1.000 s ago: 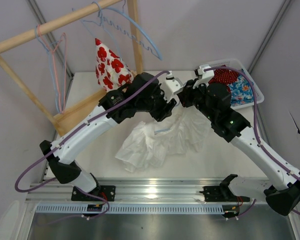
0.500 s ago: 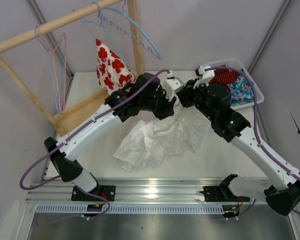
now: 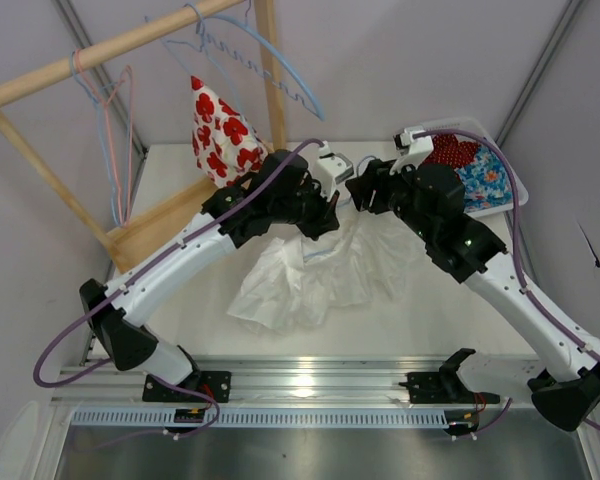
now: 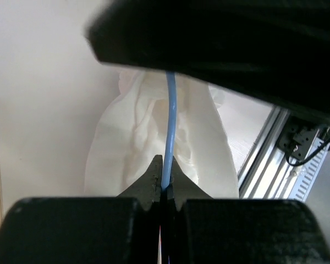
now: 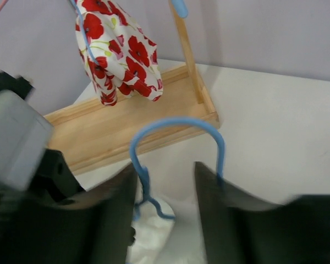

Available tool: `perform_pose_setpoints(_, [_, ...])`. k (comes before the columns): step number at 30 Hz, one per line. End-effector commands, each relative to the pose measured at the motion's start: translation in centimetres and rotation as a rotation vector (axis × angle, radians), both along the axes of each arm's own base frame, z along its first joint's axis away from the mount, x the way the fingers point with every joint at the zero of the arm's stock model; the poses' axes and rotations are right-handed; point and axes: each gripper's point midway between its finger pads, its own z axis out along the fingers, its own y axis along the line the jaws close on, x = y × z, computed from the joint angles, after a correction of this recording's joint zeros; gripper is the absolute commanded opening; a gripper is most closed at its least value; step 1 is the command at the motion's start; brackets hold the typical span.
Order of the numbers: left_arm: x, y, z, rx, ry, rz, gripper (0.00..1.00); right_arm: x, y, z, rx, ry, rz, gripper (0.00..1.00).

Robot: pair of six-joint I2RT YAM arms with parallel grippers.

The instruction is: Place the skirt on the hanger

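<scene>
A crumpled white skirt [image 3: 310, 275] lies mid-table below both wrists. A blue wire hanger runs through it; in the left wrist view its thin wire [image 4: 169, 121] rises from the skirt [image 4: 132, 137] into my left gripper [image 4: 164, 173], which is shut on it. From above, the left gripper [image 3: 330, 207] sits over the skirt's far edge. My right gripper [image 3: 358, 193] faces it closely. In the right wrist view the hanger's hook [image 5: 176, 124] arches ahead of the open right gripper [image 5: 165, 179], whose fingers stand apart on either side of it.
A wooden rack [image 3: 110, 45] at the back left carries spare wire hangers [image 3: 115, 130] and a hung red-flowered garment [image 3: 218, 130]. A white basket [image 3: 507, 170] of patterned clothes sits at the back right. A metal rail [image 3: 310, 380] runs along the near edge.
My left gripper has shut on the hanger wire. My right gripper has opened and let go of the hanger. Both wrists and the skirt barely shifted sideways.
</scene>
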Motion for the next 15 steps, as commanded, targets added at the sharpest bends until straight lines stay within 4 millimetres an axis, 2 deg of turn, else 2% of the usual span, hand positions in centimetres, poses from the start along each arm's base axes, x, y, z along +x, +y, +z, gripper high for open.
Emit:
perform_pose_setpoints(1, [1.0, 0.8, 5.7, -0.162, -0.099, 0.065, 0.0, -0.5, -1.8, 0.9, -0.007, 0.02, -0.052, 0.57])
perform_pose_setpoints(4, [0.7, 1.1, 6.2, -0.168, -0.105, 0.066, 0.0, -1.4, -3.1, -0.2, -0.035, 0.051, -0.07, 0.63])
perform_pose_setpoints(5, [0.6, 1.2, 6.3, -0.171, -0.106, 0.064, 0.0, -2.0, -3.6, 0.1, -0.034, 0.038, -0.068, 0.65])
perform_pose_setpoints(8, [0.4, 1.3, 6.8, -0.183, -0.114, 0.057, 0.0, -2.7, -3.6, -0.7, -0.038, 0.029, -0.042, 0.7])
perform_pose_setpoints(11, [0.2, 1.4, 7.0, -0.183, -0.114, 0.054, 0.0, -2.7, -3.2, -0.4, -0.035, 0.017, -0.022, 0.7])
perform_pose_setpoints(15, [0.0, 1.7, 6.8, -0.177, -0.111, 0.06, 0.0, -1.9, -3.3, -1.3, -0.09, 0.025, -0.047, 0.66])
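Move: My left hand is shut on the blue hanger's shoulder; its hook stands some 8 cm ahead, 8 cm to the right and 9 cm above. From my right hand, already opening, the hook is about 2 cm ahead, straight in front and 1 cm higher, between the fingers. The white skirt's middle lies 8 cm back, 4 cm left and 20 cm below my right hand. The flowered skirt hangs 17 cm ahead, 19 cm left and 5 cm above my left hand. I spread my right fingers wider and draw that hand away from the hook, about 3 cm to the right and 2–3 cm back, staying level, so that the hook comes out from between them. Meanwhile my left hand keeps its pinch on the hanger's shoulder and lifts it about 3 cm, drifting slightly left, tilting only some 5 degrees. ##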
